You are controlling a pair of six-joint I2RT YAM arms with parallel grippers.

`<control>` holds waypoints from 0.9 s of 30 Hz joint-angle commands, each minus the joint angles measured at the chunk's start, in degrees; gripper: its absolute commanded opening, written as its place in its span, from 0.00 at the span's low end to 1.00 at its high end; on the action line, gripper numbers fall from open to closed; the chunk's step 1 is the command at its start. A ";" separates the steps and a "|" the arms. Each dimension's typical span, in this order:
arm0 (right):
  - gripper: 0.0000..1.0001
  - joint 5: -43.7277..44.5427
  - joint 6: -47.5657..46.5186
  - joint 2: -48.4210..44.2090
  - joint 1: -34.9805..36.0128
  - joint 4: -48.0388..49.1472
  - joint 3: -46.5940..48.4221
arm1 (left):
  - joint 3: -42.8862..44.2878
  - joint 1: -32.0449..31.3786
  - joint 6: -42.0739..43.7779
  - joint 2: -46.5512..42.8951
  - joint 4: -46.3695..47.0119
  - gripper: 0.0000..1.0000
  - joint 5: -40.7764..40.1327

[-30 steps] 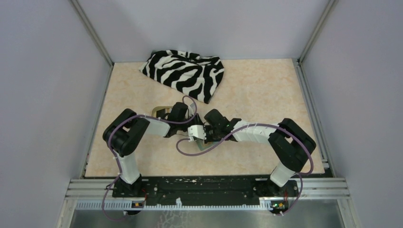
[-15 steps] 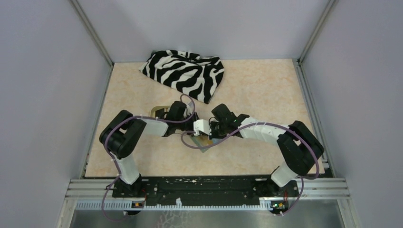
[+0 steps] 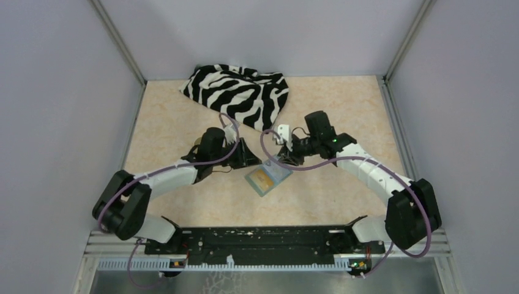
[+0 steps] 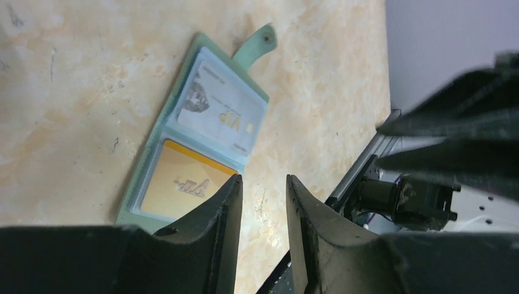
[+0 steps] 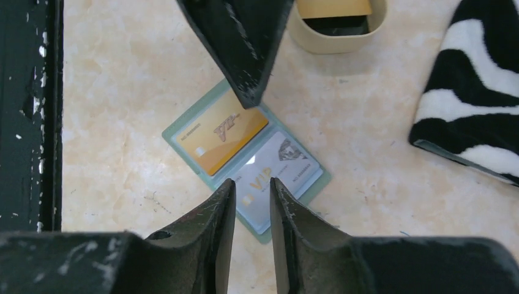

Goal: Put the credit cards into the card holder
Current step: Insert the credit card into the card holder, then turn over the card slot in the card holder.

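The sage-green card holder [image 3: 268, 178] lies open on the table between my two grippers. In its pale blue pockets sit a gold-yellow credit card [image 5: 223, 138] and a whitish one [image 5: 278, 174]; both also show in the left wrist view, the gold card [image 4: 180, 187] and the whitish card [image 4: 220, 113]. My left gripper [image 4: 264, 180] hovers just beside the holder, open, with nothing between its fingers. My right gripper [image 5: 253, 182] hangs above the whitish card, narrowly open and empty. More cards, a black one [image 5: 336, 26] and a gold one [image 5: 333, 7], rest in the tan dish.
The tan oval dish [image 5: 374, 24] stands to the left of the holder, beneath the left gripper's body. A zebra-striped cloth [image 3: 238, 93] lies at the back of the table. The black base rail [image 5: 27, 110] runs along the near edge.
Both arms have risen above the holder, uncovering it. The right gripper, shut a second ago, has opened a little. The left arm's elbow has swung out to the left.
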 commanded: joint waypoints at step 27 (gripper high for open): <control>0.72 -11.91 25.23 7.17 -8.44 7.77 0.81 | -35.45 0.43 -2.27 -50.04 13.11 0.96 -15.33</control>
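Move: The open card holder lies some 4 cm right, 2 cm back and 8 cm below the left hand; from the right hand it is about 5 cm left, 1 cm back and 12 cm below. Counted from the left hand, its gold card sits about 2 cm right and 3 cm back, its white card about 7 cm right and 1 cm ahead, and the card tray roughly 12 cm left and 7 cm ahead. The empty left hand backs off from the card holder, climbing about 11 cm while going left and opening wide, then sinks most of that again as it draws back, ending about 9 cm left and 6 cm back of its start with the fingers flatter. The right hand, also empty, rises some 7 cm over the holder's right side, spreads its fingers, then sinks back to nearly its starting place while its wrist turns roughly 30 degrees. ##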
